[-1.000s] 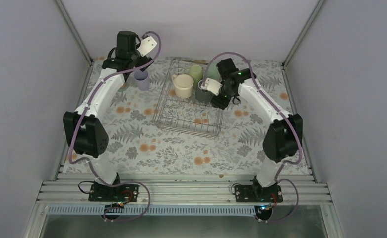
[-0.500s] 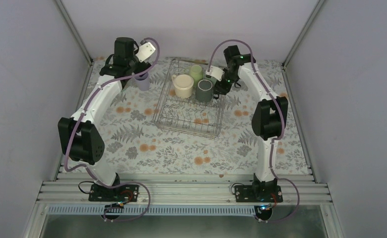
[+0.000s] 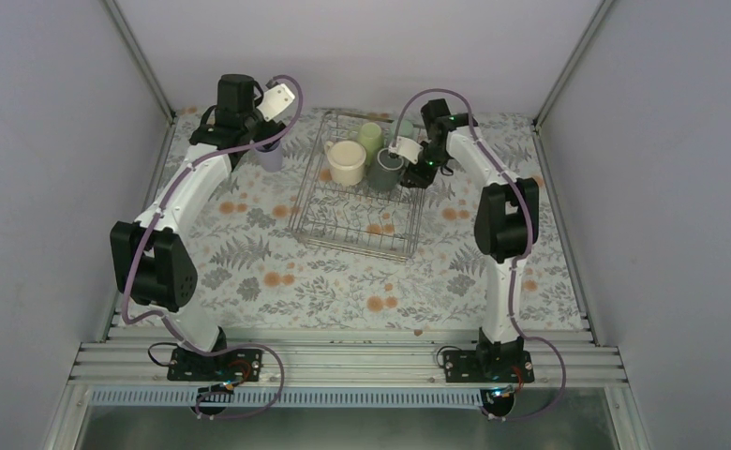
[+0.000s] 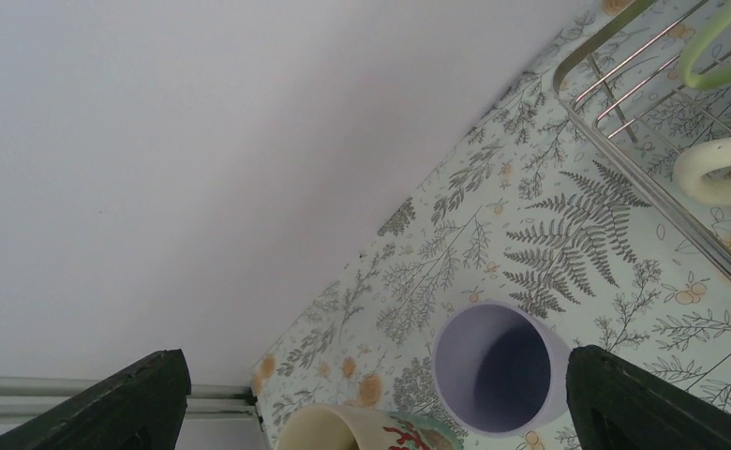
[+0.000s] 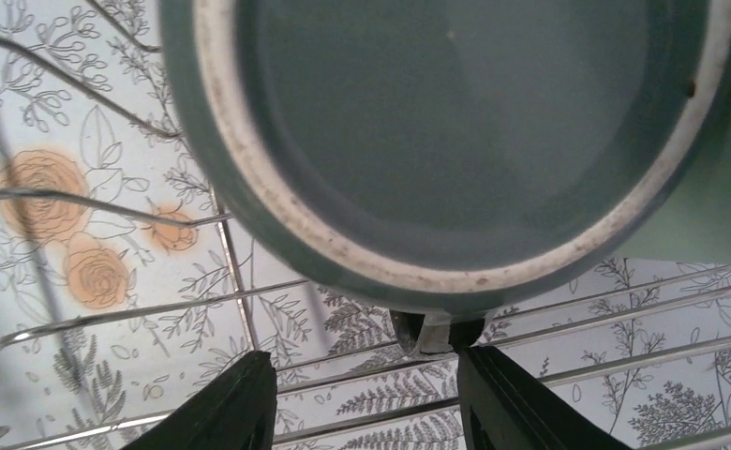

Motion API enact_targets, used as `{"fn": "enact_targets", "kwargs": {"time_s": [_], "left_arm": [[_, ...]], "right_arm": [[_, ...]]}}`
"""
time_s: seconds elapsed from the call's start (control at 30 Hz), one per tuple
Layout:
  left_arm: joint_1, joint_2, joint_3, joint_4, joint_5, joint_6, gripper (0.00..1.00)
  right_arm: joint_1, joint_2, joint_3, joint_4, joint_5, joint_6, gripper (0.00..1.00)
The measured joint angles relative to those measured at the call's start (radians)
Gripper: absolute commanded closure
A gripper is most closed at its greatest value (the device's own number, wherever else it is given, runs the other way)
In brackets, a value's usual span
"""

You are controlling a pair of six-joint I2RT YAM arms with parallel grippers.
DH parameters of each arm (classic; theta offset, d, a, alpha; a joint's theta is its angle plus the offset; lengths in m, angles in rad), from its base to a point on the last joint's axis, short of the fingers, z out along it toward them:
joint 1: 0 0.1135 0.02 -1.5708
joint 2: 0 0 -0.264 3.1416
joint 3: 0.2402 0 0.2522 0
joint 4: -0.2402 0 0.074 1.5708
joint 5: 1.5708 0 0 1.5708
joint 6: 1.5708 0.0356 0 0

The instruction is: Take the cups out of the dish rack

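The dish rack (image 3: 357,220) holds a cream mug (image 3: 347,161), a pale green cup (image 3: 371,138) and a dark grey-green cup (image 3: 385,171); a second pale green cup (image 3: 405,127) stands at its far right corner. The lavender cup (image 3: 270,157) stands on the table left of the rack, and shows in the left wrist view (image 4: 498,380) beside the beige marked cup (image 4: 362,433). My left gripper (image 4: 371,375) is open and empty above these two. My right gripper (image 5: 362,375) is open just over the dark cup (image 5: 455,122), its handle (image 5: 437,333) between the fingers.
Rack wires (image 5: 109,314) run under the right gripper, with a pale green cup (image 5: 718,197) close beside the dark one. The rack's corner (image 4: 624,159) lies right of the lavender cup. The back wall and the left frame post (image 3: 141,56) are close behind the left gripper.
My right arm came down by the dark cup. My left gripper drew back slightly above the lavender cup.
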Motion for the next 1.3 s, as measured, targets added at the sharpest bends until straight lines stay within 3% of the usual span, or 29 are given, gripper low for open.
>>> {"fn": "enact_targets", "kwargs": {"time_s": [0.47,0.6,0.8,0.87,1.0,1.1,1.3], "left_arm": [[0.0,-0.005,-0.002,0.003,0.02,-0.007,0.0],[0.0,-0.009,-0.01,0.005,0.022,-0.007,0.0],[0.0,-0.009,-0.01,0.004,0.031,-0.011,0.0],[0.0,-0.009,-0.01,0.005,0.035,-0.014,0.0],[0.0,-0.009,-0.01,0.004,0.041,-0.018,0.0],[0.0,-0.009,-0.01,0.004,0.044,-0.022,0.0],[0.001,-0.018,-0.018,0.002,0.138,-0.072,0.0]], "right_arm": [[0.001,0.037,0.029,0.078,0.023,0.01,0.46],[0.001,0.04,0.031,0.095,0.032,0.007,0.5],[0.0,0.142,0.166,0.051,-0.014,0.005,0.51],[0.0,0.172,0.188,0.035,-0.037,0.003,0.55],[0.0,0.187,0.187,0.014,-0.067,0.0,0.82],[0.0,0.187,0.187,0.007,-0.074,-0.001,0.95],[-0.001,0.17,0.176,-0.011,-0.084,0.018,0.96]]}}
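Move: The dark green mug, bottom up in the rack, is centred about 7 cm to my right hand's left, 2 cm ahead and 3 cm lower; its handle sticks out towards me, some 3 cm ahead and 3 cm left, also 3 cm below. The cream mug stands about 10 cm left of the dark mug and 2 cm farther out, the light green mug 8 cm beyond it and 4 cm left. From my left hand the dark mug lies some 28 cm right, 4 cm nearer and 22 cm down. With my right fingers half open I slide forward about 4 cm along the dark green mug's near side, then swing some 2 cm left and 2 cm down onto its handle. There I close until nearly shut, pinching the handle, and ease back slightly. My empty, open left hand drifts about 2 cm right at the end, rolling a little. ##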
